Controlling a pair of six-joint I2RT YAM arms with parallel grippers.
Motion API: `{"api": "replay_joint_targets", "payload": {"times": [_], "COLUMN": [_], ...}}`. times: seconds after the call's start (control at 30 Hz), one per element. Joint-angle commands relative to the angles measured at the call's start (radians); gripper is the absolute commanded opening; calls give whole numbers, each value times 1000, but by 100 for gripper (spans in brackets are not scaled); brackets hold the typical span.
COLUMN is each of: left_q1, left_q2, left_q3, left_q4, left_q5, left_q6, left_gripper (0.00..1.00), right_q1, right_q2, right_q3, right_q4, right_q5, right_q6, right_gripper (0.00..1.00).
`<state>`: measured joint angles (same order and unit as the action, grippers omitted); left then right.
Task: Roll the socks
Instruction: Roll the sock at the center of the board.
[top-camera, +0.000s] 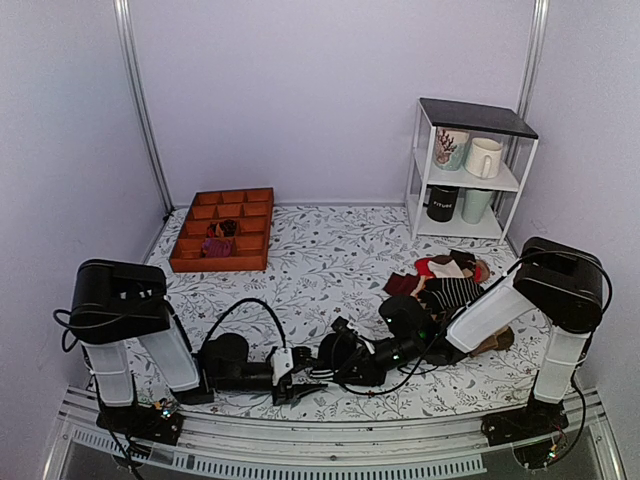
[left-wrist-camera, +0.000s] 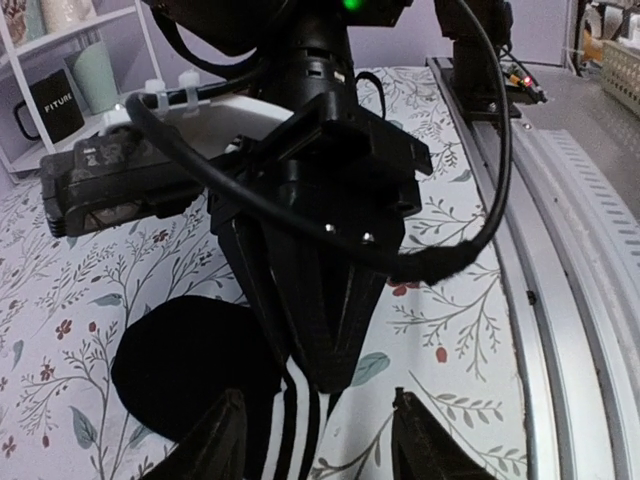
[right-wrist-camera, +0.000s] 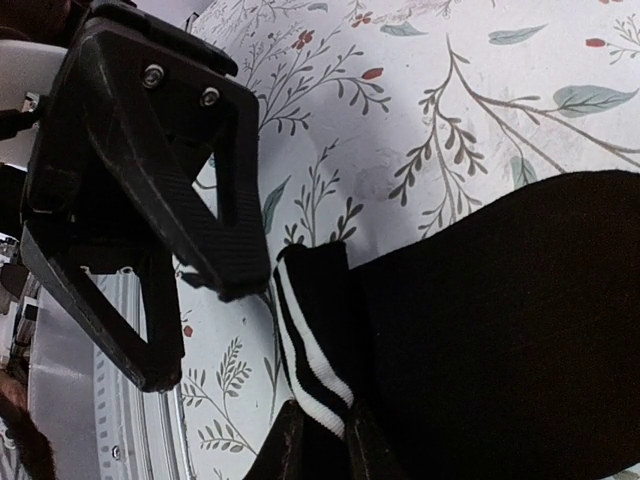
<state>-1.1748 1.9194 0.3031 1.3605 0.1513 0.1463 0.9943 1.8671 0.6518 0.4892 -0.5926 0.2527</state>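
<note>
The black socks (left-wrist-camera: 185, 370) lie flat on the floral table cover near its front edge, with the white-striped cuff (right-wrist-camera: 315, 370) lifted. My right gripper (right-wrist-camera: 327, 452) is shut on that cuff, and its fingers (left-wrist-camera: 320, 330) point down onto the stripes in the left wrist view. My left gripper (left-wrist-camera: 322, 440) stands open just in front of the cuff, one finger on each side, with nothing gripped. In the right wrist view its fingers (right-wrist-camera: 170, 240) sit apart beside the cuff. From above, both grippers meet at the near middle, left gripper (top-camera: 298, 388) and right gripper (top-camera: 330, 368).
A pile of mixed socks (top-camera: 450, 280) lies under the right arm. An orange compartment tray (top-camera: 222, 230) holding a dark red bundle stands at the back left. A white shelf (top-camera: 470, 170) with mugs stands at the back right. The metal front rail (left-wrist-camera: 570, 300) runs close beside the grippers.
</note>
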Motion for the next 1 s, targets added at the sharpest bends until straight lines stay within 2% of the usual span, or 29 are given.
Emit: {"api": "replay_joint_targets", "payload": {"times": [0.0,0.33,0.67,0.8,0.87,0.97], "left_q1": [18,22,23,24,23,24], "left_q2": [36,79,90,90,88,84], "left_q3": [25,41,96,89,86,91], "left_q4": [-1,-98,-210,-233,-250,-282], "left_q5": [59,-16,-27,-69,-76,-61], "left_q6": [18,-7,-10,-20,-21,-29], "left_gripper": [48,46,31,35,30,12], "right_q1": [-2,-11,-11,-14,-13,-14], "right_q2": [79,83,86,84,84,83], "right_q3": [-56,-57,-61,-64,-62,-56], "right_q4": [-264,-268,-268,-269,-271,-276], "right_q5": [57,47,40,33,30,23], "right_q6": [4,-7,-6,-9,-9,-13], "right_gripper": [15,15,14,14,14,14]}}
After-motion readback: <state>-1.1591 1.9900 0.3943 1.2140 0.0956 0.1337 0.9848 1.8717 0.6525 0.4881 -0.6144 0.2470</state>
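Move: From the left hand's half-open fingers, the sock's striped cuff lies roughly 2 cm ahead, 2 cm to the right and 4 cm below. The black sock body spreads beyond it, about 6 cm ahead, 4 cm right and 5 cm down. The right gripper's tips are some 4 cm to the left hand's right and 1 cm ahead. From the right hand, already clamped on it, the cuff is about 1 cm left and level fore and aft. The left fingers come to pinch the striped cuff just beside the right gripper's tips: the hand first drops about 3.5 cm onto the cuff, then slides some 2 cm forward along the table while the fingers close from half open to nearly shut, the wrist tilting only slightly. The right hand stays put, keeping its pinch on the cuff. ##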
